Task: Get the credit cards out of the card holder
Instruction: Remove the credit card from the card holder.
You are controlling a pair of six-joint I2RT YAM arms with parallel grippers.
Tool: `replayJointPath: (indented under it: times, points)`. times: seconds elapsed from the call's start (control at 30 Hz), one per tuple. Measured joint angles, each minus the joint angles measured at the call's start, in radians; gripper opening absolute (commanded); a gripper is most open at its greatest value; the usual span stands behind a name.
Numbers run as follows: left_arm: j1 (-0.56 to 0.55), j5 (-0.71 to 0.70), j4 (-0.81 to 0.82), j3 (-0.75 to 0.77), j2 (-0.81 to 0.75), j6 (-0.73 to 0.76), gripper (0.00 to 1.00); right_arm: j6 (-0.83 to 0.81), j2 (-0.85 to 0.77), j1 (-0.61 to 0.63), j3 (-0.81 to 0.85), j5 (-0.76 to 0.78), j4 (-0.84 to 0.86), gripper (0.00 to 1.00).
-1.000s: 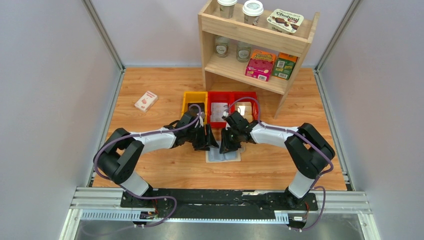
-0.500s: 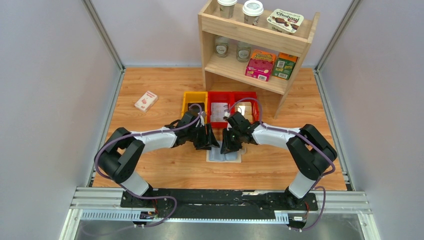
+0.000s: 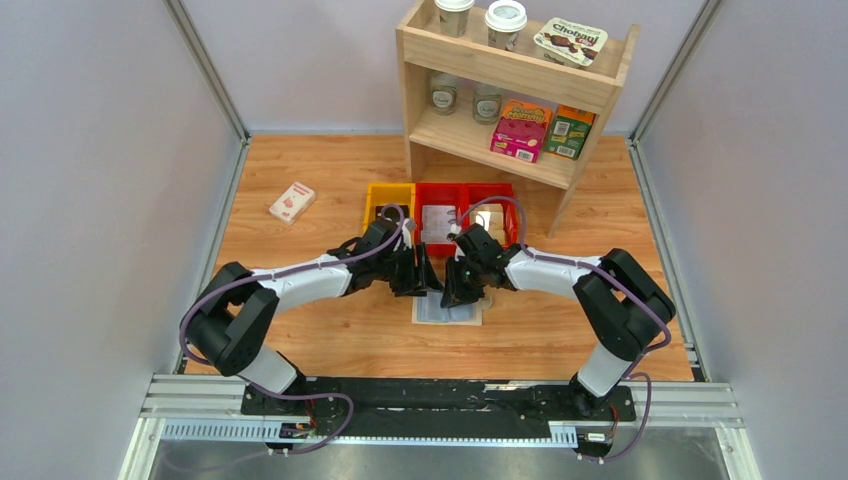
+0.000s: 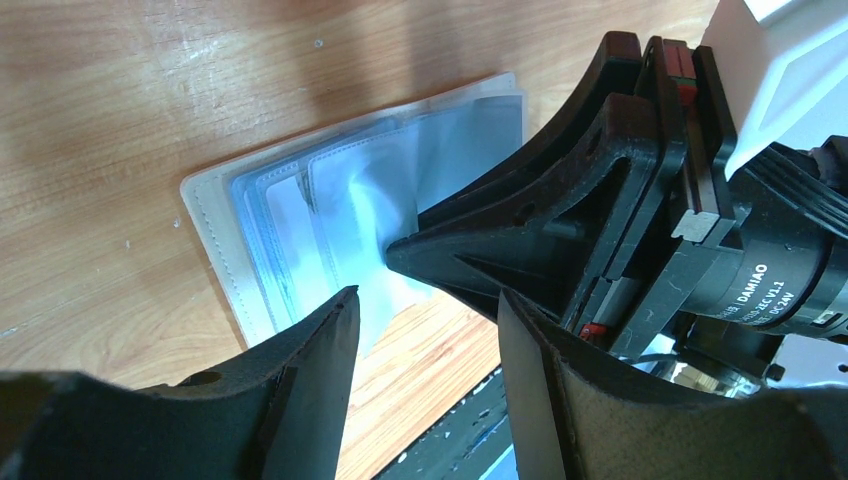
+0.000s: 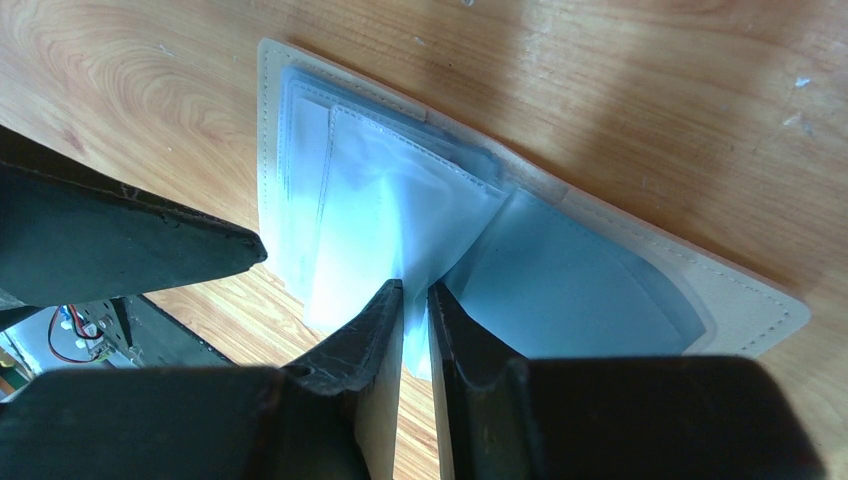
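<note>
The card holder (image 3: 447, 312) lies open on the wooden table, cream rim out and blue-grey pockets (image 5: 580, 290) up. My right gripper (image 5: 415, 288) is shut on a pale flexible pocket flap (image 5: 385, 225) at the fold and lifts it into a tent. I cannot tell whether a credit card is inside the flap. My left gripper (image 4: 425, 295) hangs open just left of it, over the card holder's (image 4: 215, 220) far edge, with nothing between its fingers. In the top view the left gripper (image 3: 425, 280) and the right gripper (image 3: 450, 292) nearly meet tip to tip.
Behind the grippers stand a yellow bin (image 3: 388, 197) and two red bins (image 3: 437, 195) holding flat grey pieces. A wooden shelf (image 3: 510, 90) with cups and boxes rises at the back. A white-and-red small box (image 3: 292, 202) lies at the far left.
My left gripper has risen slightly. The right gripper keeps its pinch over the card holder.
</note>
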Motion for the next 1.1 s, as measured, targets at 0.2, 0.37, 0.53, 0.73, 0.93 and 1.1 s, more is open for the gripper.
replayJointPath:
  times: [0.2, 0.37, 0.53, 0.73, 0.93, 1.1]
  points:
    - [-0.002, 0.001, -0.019, 0.021, 0.023, -0.001, 0.61, 0.003, 0.0, -0.003, -0.002, -0.004, 0.003, 0.2]
    - [-0.002, 0.01, -0.023, 0.028, 0.077, -0.005, 0.61, 0.007, -0.005, -0.006, -0.012, -0.007, 0.014, 0.2]
    - [-0.002, 0.034, -0.028, 0.041, 0.114, -0.018, 0.61, 0.008, -0.006, -0.006, -0.015, -0.009, 0.018, 0.2]
    - [0.0, 0.087, -0.001, 0.048, 0.146, -0.031, 0.61, 0.008, -0.029, -0.01, -0.041, -0.005, 0.032, 0.29]
    - [-0.002, 0.132, 0.045, 0.048, 0.16, -0.034, 0.6, 0.008, -0.106, -0.018, -0.097, 0.031, 0.04, 0.46]
    - [-0.003, 0.173, 0.095, 0.048, 0.16, -0.035, 0.6, 0.005, -0.206, -0.024, -0.158, 0.095, 0.052, 0.61]
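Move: Almost directly under the left hand, some 5 cm down and about 1 cm farther out and to its left, lies the credit card in the clear sleeve of the open holder's left page. The holder's right page is roughly 6 cm to this hand's right; the red tray is about 20 cm ahead and 7 to the right, the yellow tray as far ahead and 8 to the left. From the right hand, its tips on the sleeve, that card is about 4 cm left and 1 ahead. Dipping about 2.5 cm to the holder's left page, the left hand keeps its fingers parted, then sweeps some 2.5 cm right while easing back up, a fingertip coming against the clear sleeve's free edge to bend it over towards the spine. Late on, the right fingers open off the sleeve and that hand backs away about 3 cm to the right, lifting slightly. ##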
